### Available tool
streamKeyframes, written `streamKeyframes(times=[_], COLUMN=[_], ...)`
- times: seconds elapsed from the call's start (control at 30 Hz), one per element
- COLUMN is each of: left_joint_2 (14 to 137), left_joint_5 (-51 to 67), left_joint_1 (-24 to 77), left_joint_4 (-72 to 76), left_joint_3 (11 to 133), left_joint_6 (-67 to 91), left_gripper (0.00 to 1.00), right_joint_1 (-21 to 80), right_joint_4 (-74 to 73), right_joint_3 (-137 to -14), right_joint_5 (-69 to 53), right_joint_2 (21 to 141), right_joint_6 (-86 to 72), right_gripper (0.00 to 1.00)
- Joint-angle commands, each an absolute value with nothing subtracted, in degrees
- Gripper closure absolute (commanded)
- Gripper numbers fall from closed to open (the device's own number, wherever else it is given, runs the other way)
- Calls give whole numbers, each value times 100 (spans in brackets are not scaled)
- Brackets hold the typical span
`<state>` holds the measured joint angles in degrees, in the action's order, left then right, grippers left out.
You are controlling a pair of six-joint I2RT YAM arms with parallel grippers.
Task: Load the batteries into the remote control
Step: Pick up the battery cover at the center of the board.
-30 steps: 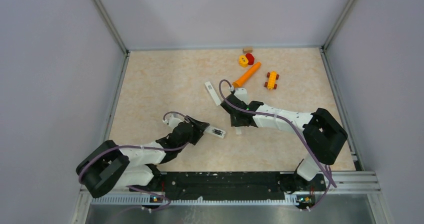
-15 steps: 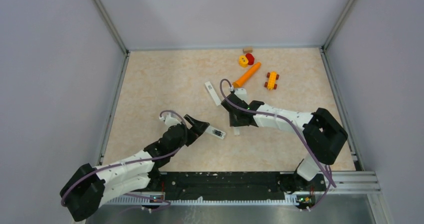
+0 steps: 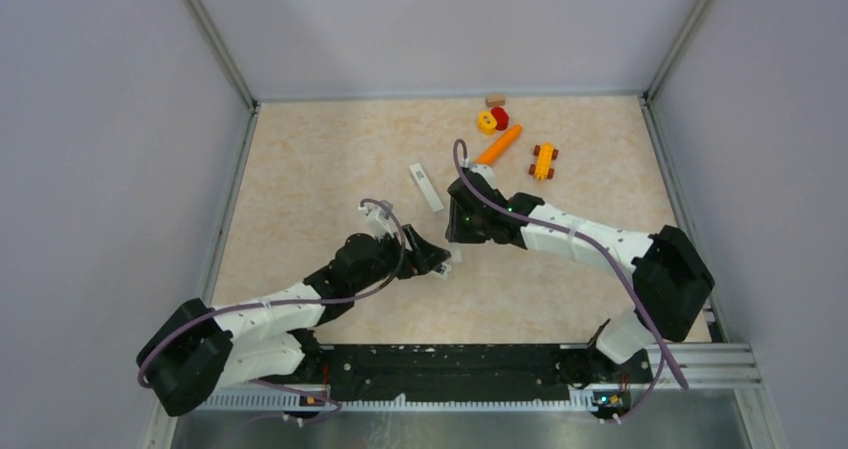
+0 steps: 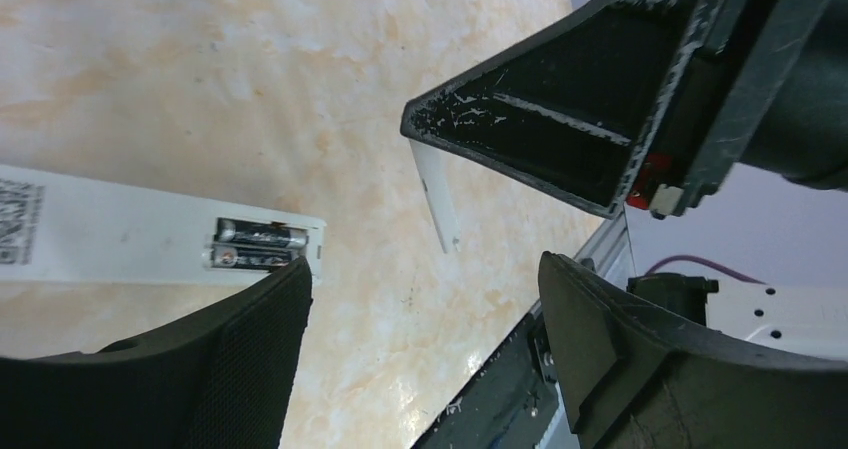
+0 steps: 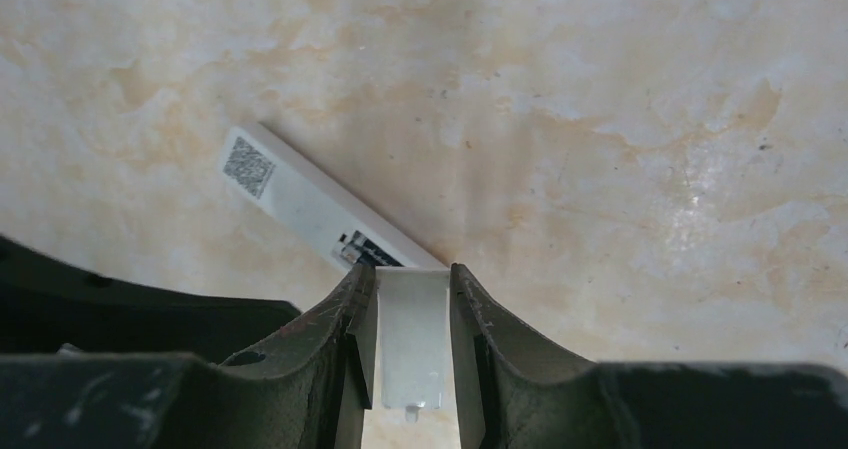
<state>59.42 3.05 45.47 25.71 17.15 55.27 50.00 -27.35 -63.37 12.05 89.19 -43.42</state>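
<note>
The remote control lies flat on the table, back side up. Two batteries sit side by side in its uncovered compartment, which also shows in the right wrist view. My left gripper is open well above that end, with nothing between the jaws. My right gripper is shut on a small white battery cover, whose top edge hangs just off the remote's battery end. In the top view both grippers meet there, left and right, hiding most of the remote.
A second white remote lies just behind the grippers. Farther back are an orange carrot toy, a yellow toy car, a yellow and red toy and a small wooden block. Walls enclose three sides.
My left arm has stretched to the right and its gripper now covers the remote, with the jaws wider than a second ago. My right gripper has carried the cover toward the remote's battery end.
</note>
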Motion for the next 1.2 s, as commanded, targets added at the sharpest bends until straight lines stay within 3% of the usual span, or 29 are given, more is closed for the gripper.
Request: streamKeyframes(times=[0.0, 0.17, 0.47, 0.6, 0.67, 0.7, 0.83, 0.9, 0.97, 1.17], left_joint_2=[6402, 6766, 7158, 7215, 7203, 7191, 7102, 7036, 6936, 6566], left_joint_5=[1083, 1197, 1132, 1094, 1074, 1072, 1064, 1034, 794, -301], left_joint_1=[4560, 4562, 4558, 4553, 4557, 4554, 4545, 4547, 4548, 4556], left_joint_4=[3512, 3742, 4079, 4096, 4068, 4025, 3379, 2899, 2728, 3130], left_joint_3=[2071, 2246, 2156, 2179, 2212, 2233, 2539, 2777, 2883, 2883], left_joint_6=[5495, 5757, 6115, 5985, 5836, 5689, 4381, 3543, 2777, 729], left_gripper=[15, 23, 49, 73, 93, 100, 100, 100, 100, 100], right_joint_1=[4939, 4942, 4939, 4936, 4927, 4917, 4850, 4738, 4557, 4101], right_joint_4=[-2462, -2416, -2245, -2232, -2248, -2264, -2227, -2263, -2392, -2348], right_joint_3=[-6640, -6637, -6619, -6630, -6639, -6629, -6517, -6534, -6627, -6662], right_joint_5=[876, 814, 654, 599, 596, 583, 668, 551, 332, -328], right_joint_2=[8574, 8502, 8376, 8361, 8339, 8310, 7931, 7710, 7526, 6972], right_joint_6=[-4583, -4697, -4850, -4851, -4835, -4833, -4746, -4729, -4798, -5167], right_gripper=[69, 69, 69, 69, 67, 61, 27, 18, 11, 7])
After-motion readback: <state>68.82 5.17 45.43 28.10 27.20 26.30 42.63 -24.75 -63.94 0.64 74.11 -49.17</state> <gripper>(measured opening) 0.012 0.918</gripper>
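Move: The left gripper, open, has the battery cover about 6 cm to its right, 1 cm ahead and some 3 cm lower, held by the right fingers; the cover's middle is roughly 3 cm back from the right hand point, 1 cm to its left and 1 cm below. From the left hand, the open remote with batteries lies on the table about 2 cm left, level fore-and-aft and 9 cm down; the other remote is about 13 cm ahead, 1 cm left, 9 cm down. Bring the open left gripper about 4 cm right to the battery cover while the right hand, still pinching the cover, rises and eases left to meet it. Pinch the cover with the left fingers as the right fingers open and let go. Then draw the right hand up, some 11 cm in all, and carry the cover forward and up with the left, tipping its fingers upward. ##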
